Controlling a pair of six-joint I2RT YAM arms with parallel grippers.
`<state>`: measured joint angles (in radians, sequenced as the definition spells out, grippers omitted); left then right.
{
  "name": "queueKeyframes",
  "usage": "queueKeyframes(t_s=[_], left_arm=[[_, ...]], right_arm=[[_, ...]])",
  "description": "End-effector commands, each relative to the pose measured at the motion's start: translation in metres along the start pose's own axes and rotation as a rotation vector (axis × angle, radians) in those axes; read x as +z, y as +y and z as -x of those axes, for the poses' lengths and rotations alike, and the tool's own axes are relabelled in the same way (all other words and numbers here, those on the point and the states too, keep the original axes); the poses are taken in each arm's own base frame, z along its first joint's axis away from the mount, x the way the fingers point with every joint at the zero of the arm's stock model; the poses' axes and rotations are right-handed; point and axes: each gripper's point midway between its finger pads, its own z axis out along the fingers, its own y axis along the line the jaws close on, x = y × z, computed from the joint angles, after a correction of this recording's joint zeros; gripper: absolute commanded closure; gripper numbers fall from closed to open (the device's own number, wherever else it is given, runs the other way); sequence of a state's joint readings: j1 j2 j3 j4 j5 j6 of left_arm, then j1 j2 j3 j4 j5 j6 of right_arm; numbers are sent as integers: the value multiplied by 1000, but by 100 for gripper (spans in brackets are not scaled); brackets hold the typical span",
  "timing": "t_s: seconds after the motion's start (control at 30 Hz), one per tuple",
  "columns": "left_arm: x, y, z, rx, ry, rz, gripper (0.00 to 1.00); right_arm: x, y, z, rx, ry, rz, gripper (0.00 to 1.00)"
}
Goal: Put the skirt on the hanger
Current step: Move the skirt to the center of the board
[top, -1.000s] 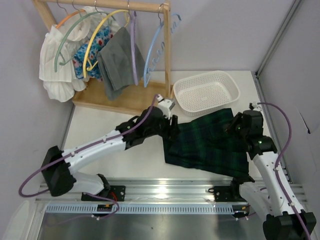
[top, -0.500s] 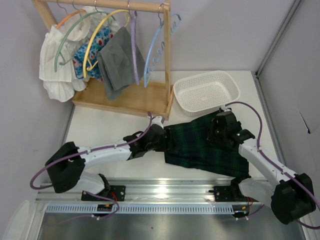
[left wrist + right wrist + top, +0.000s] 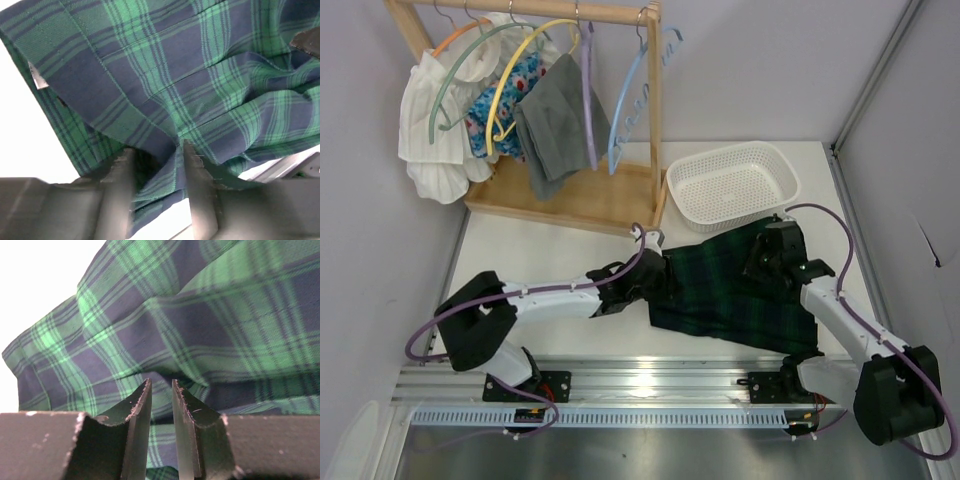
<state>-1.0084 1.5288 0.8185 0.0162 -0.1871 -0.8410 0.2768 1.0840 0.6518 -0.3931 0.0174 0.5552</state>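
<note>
The dark green and navy plaid skirt (image 3: pixel 730 290) lies flat on the white table, right of centre. An empty light blue hanger (image 3: pixel 623 105) hangs at the right end of the wooden rack. My left gripper (image 3: pixel 655 275) is low at the skirt's left edge. In its wrist view the left gripper (image 3: pixel 156 155) stands open, and a fold of skirt (image 3: pixel 165 75) bunches between the fingers (image 3: pixel 192 175). My right gripper (image 3: pixel 767 262) rests on the skirt's upper right part. Seen from the wrist, the right gripper (image 3: pixel 160 390) is shut to a narrow slit on a raised fold of skirt (image 3: pixel 165 325).
The wooden rack (image 3: pixel 655 110) at the back left carries several hangers with a white garment (image 3: pixel 430 120), a floral one (image 3: pixel 515 90) and a grey one (image 3: pixel 555 125). A white mesh basket (image 3: pixel 730 150) stands just behind the skirt. A metal rail (image 3: pixel 640 380) runs along the near edge.
My right arm swung left, its gripper moving from the skirt's right edge to its upper right. The left arm dropped and stretched along the table to the skirt's left edge, its jaws narrowing.
</note>
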Motion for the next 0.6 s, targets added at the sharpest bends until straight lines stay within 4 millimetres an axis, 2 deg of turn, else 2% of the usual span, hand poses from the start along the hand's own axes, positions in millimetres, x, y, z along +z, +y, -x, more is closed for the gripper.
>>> queueKeyframes(t_s=[0.0,0.03,0.1,0.13,0.17,0.23,0.3,0.4,0.43,0.47,0.57], left_arm=[[-2,-4,13,-15,-64,-13,62],[-4,-3,14,-16,-67,-10,81],[-13,-3,18,-18,-79,-9,97],[-18,-2,20,-19,-85,-9,100],[-29,-9,28,-22,-110,-36,100],[-39,-3,26,-21,-106,-27,100],[-49,-5,26,-16,-108,-50,100],[-45,7,4,-34,-58,-24,100],[-43,3,1,-50,-50,-43,100],[-40,12,-16,-67,-11,-29,100],[-38,7,-36,-81,28,-51,100]], right_arm=[[5,-5,11,3,-27,-5,71],[5,-7,10,8,-25,-12,71],[5,-13,11,23,-25,-30,71],[4,-15,12,29,-30,-40,71],[3,-18,15,42,-39,-49,71],[2,-23,20,59,-64,-70,71],[3,-31,24,72,-89,-103,71],[11,-50,19,97,-99,-180,72],[14,-56,19,113,-96,-196,73],[18,-62,13,122,-73,-213,73],[23,-74,2,131,-33,-250,75]])
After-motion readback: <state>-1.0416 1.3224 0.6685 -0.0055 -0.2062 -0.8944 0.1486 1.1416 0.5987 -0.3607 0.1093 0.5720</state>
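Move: The skirt's left edge is right at the left gripper's half-open fingertips, a fold already between them about 1 cm below the hand point. The rack base's near right corner stands some 13 cm ahead and 3 cm to the left of that gripper. The right gripper hovers over the skirt; the skirt's right edge lies about 13 cm to its right, level fore and aft, 3 cm lower. The white basket's middle is about 20 cm ahead and 4 cm left of the right gripper. Shut the left gripper on the fold of the skirt's left edge, lift it about 4 cm, then bring it back down nearly as far while drawing it left and back towards the base, some 3 cm each. Meanwhile sweep the right gripper, fingers still slightly parted, about 5 cm right towards the skirt's right edge, sinking 3 cm late on and turning some 10 degrees clockwise. ##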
